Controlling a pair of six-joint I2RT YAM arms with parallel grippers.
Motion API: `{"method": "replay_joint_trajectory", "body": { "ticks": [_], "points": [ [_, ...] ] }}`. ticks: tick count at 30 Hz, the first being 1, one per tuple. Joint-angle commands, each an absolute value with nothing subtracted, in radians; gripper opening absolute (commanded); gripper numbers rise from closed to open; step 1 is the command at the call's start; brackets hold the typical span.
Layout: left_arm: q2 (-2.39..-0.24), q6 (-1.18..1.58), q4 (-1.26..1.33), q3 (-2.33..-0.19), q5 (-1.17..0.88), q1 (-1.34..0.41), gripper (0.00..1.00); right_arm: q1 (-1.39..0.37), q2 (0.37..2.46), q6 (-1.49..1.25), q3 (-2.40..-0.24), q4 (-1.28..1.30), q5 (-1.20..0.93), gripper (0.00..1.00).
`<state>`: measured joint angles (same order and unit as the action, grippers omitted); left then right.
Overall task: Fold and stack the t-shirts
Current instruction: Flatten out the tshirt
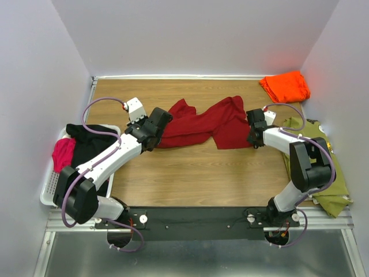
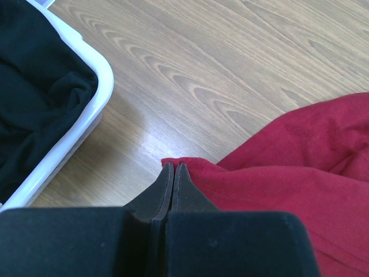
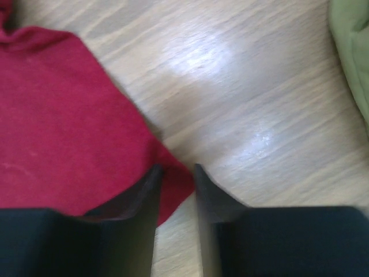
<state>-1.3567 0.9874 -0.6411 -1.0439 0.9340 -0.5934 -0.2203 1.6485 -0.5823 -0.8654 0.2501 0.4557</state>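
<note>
A dark red t-shirt (image 1: 202, 124) lies crumpled and stretched across the middle of the wooden table. My left gripper (image 1: 157, 128) is at the shirt's left end. In the left wrist view its jaws are shut (image 2: 174, 167), pinching a corner of the red cloth (image 2: 288, 173). My right gripper (image 1: 253, 138) is at the shirt's right lower corner. Its jaws stand a little apart (image 3: 177, 168), low over the table, with the tip of the red cloth (image 3: 63, 115) between them. A bright orange t-shirt (image 1: 284, 85) lies bunched in the far right corner.
A white basket (image 1: 49, 190) at the left edge holds black cloth (image 1: 89, 141) and pink cloth (image 1: 63, 153); its rim (image 2: 98, 81) is close to my left gripper. An olive green shirt (image 1: 323, 167) lies along the right edge, and its edge (image 3: 353, 46) shows near my right gripper. Walls enclose three sides.
</note>
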Motion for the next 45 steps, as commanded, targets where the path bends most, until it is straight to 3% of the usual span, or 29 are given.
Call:
{"method": "replay_joint_trajectory", "body": {
  "ticks": [1,2,12,21,31,37,45],
  "points": [
    [-1.335,0.992,-0.635,-1.042,0.954,-0.588,0.00,-0.216,1.686,-0.604,-0.835,0.262,0.370,0.08],
    [-1.335,0.991,-0.635,-1.043,0.954,-0.588,0.00,-0.215,1.683,-0.604,-0.834,0.262,0.368,0.01],
    [-1.319,0.971,-0.640,-1.075,0.948,-0.586,0.00,-0.216,1.576,-0.588,-0.847,0.284,0.397,0.01],
    [-1.278,0.942,-0.652,-1.149,0.945,-0.586,0.00,-0.215,1.286,-0.532,-0.937,0.403,0.500,0.01],
    [-1.215,0.753,-0.528,-1.327,0.950,-0.586,0.00,-0.216,1.091,-0.430,-1.156,0.482,0.581,0.01],
    [-1.163,0.459,-0.306,-1.451,0.910,-0.586,0.00,-0.216,1.080,-0.336,-1.377,0.480,0.620,0.01],
    [-1.213,0.396,-0.426,-1.640,0.888,-0.588,0.00,-0.215,1.107,-0.226,-1.612,0.480,0.606,0.01]
  ]
}}
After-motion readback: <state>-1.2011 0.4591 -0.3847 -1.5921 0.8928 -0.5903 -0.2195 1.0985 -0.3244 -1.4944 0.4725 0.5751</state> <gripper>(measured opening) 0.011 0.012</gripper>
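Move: The near right corner of the red t-shirt lies practically between the right hand's open fingertips, about 1 cm to its left and 1 cm below. From that hand, the orange t-shirt is roughly 25 cm ahead and 12 cm right, the green one some 10 cm back and 25 cm right. The left hand already holds the shirt's other end; from it the corner is about 46 cm right, 3 cm back and 15 cm down, with the basket's middle some 28 cm left and 15 cm back. The right fingers shut on the t-shirt's corner and pinch it near the table. Then the right hand lifts it almost straight up, some 40 cm, its fingers tipping up about 50 degrees. The left hand, still gripping its end, starts up about when the right does, rising about 30 cm and tilting its fingers up roughly 35 degrees. ##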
